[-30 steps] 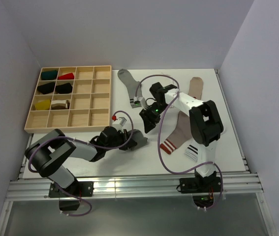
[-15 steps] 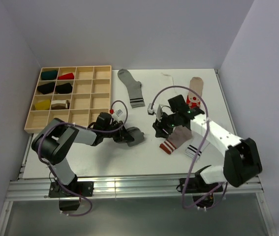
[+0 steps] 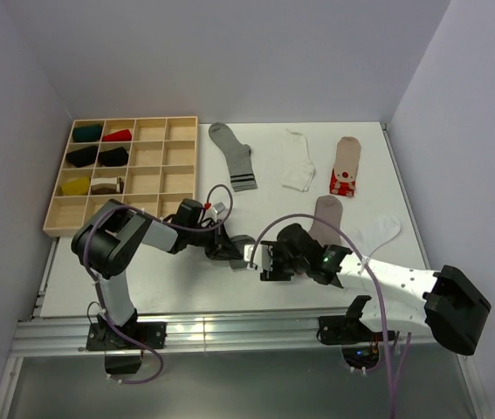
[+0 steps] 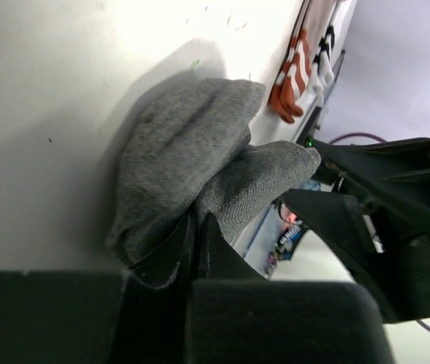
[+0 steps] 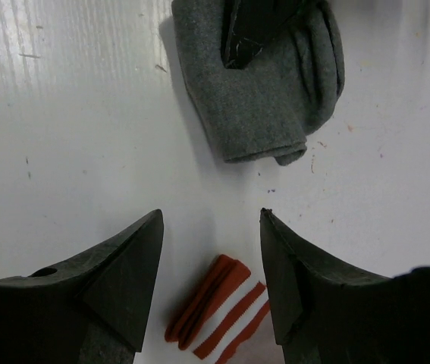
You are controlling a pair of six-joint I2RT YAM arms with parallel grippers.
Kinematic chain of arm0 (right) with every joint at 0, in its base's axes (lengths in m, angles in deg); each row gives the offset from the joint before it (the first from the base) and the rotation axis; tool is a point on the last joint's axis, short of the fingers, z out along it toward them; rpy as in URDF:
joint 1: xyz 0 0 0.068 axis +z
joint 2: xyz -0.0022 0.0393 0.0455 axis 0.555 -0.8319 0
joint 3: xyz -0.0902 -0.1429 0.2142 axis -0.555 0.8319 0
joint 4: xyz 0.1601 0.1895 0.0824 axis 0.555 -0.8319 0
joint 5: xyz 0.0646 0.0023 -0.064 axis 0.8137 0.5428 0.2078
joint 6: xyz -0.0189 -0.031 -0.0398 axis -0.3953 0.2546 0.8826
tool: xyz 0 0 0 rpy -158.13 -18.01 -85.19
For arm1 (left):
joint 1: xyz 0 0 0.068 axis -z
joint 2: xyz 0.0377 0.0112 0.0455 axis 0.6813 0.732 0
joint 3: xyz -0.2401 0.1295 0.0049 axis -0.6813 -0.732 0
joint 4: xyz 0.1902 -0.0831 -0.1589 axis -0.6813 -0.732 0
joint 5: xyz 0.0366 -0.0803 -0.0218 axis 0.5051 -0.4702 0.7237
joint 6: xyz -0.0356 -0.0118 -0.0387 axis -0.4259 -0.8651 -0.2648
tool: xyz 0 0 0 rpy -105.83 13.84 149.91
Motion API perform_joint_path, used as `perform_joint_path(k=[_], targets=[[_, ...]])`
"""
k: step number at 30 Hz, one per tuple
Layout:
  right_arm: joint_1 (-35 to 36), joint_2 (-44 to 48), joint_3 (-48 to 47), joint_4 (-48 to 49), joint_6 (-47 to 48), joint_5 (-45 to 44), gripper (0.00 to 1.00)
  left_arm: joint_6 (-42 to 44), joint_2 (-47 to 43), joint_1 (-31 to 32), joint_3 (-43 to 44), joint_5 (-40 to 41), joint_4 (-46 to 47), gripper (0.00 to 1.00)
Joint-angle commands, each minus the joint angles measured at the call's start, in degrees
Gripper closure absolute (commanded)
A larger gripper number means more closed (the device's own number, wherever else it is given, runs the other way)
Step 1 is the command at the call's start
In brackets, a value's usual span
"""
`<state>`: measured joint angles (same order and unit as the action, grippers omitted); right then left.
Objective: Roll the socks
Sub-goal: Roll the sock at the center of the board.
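My left gripper (image 4: 198, 227) is shut on a fold of the rolled dark grey sock (image 4: 192, 159), which lies on the white table (image 3: 142, 279). From above, the left gripper (image 3: 227, 248) sits at the table's front centre. My right gripper (image 5: 211, 216) is open and empty; its fingertips point at the grey roll (image 5: 264, 98) a short way off. Below its fingers lies the red-and-white striped cuff (image 5: 215, 322) of the taupe sock (image 3: 326, 211). In the overhead view the right gripper (image 3: 257, 259) is just right of the left one.
Further back lie a grey sock with dark cuff stripes (image 3: 235, 157), a white sock (image 3: 299, 171), a taupe sock with a red patch (image 3: 345, 166) and another white sock (image 3: 378, 230). A wooden compartment tray (image 3: 142, 208) holding rolled socks stands at the back left.
My right arm has swung from the table's middle to the front, bringing its gripper beside the grey roll with the jaws wider. The left gripper stayed shut on the roll.
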<state>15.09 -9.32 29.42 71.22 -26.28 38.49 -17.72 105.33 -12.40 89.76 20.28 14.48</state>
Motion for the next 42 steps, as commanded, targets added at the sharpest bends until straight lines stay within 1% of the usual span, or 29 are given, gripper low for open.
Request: perform_joint_path(k=[1,4,6,7,12,20,29,35,38,42], targets=[[4.3,0.7,1.9,9.4,2.7,-7.9,0.39,1.2,2.8,0.3,-1.8,-0.3,-6.2,1.0],[8.5,0.6,3.6,11.9,3.3,-10.7,0.39,2.1,3.2,0.7,-1.4,-0.4,-7.7,1.0],[9.9,0.3,4.0,11.8,3.3,-11.4,0.38,2.3,3.8,1.3,-1.0,-1.4,-8.1,1.0],[11.2,-0.1,3.9,13.4,3.2,-11.9,0.38,2.2,4.1,1.5,-0.7,-1.6,-8.0,1.0],[14.5,-2.1,4.0,14.4,3.2,-12.8,0.38,3.1,5.0,2.8,0.8,-1.3,-9.4,1.0],[16.9,-7.6,2.6,15.2,3.0,-14.5,0.39,3.8,5.4,2.9,1.3,-1.2,-10.4,1.0],[16.9,-12.6,0.0,16.4,2.7,-15.9,0.41,4.6,5.1,3.0,1.6,-1.0,-10.8,1.0],[16.7,-15.7,-2.1,15.2,1.7,-15.2,0.47,5.2,4.2,3.0,1.9,-1.4,-11.4,1.0],[15.3,-16.5,-3.5,13.1,1.1,-13.2,0.51,5.8,3.7,2.9,2.3,-1.1,-12.0,1.0],[12.5,-17.0,-6.0,8.7,0.3,-8.2,0.64,5.7,3.3,3.0,2.7,-0.9,-11.8,1.0]])
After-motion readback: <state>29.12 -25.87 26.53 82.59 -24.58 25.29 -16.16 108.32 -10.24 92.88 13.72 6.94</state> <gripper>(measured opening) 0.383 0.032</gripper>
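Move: The left hand already pinches the folded grey sock, whose middle lies about 2 cm to its right and 1 cm below, level with it fore and aft; a striped grey sock lies some 26 cm ahead. From the open right hand the folded grey sock is about 8 cm left, 3 cm ahead and 5 cm down; the brown sock's red cuff is roughly 6 cm right, 2 cm ahead. Left hand draws the pinched sock back 3 cm; right goes left 5 cm, then down, closing on the edge. ##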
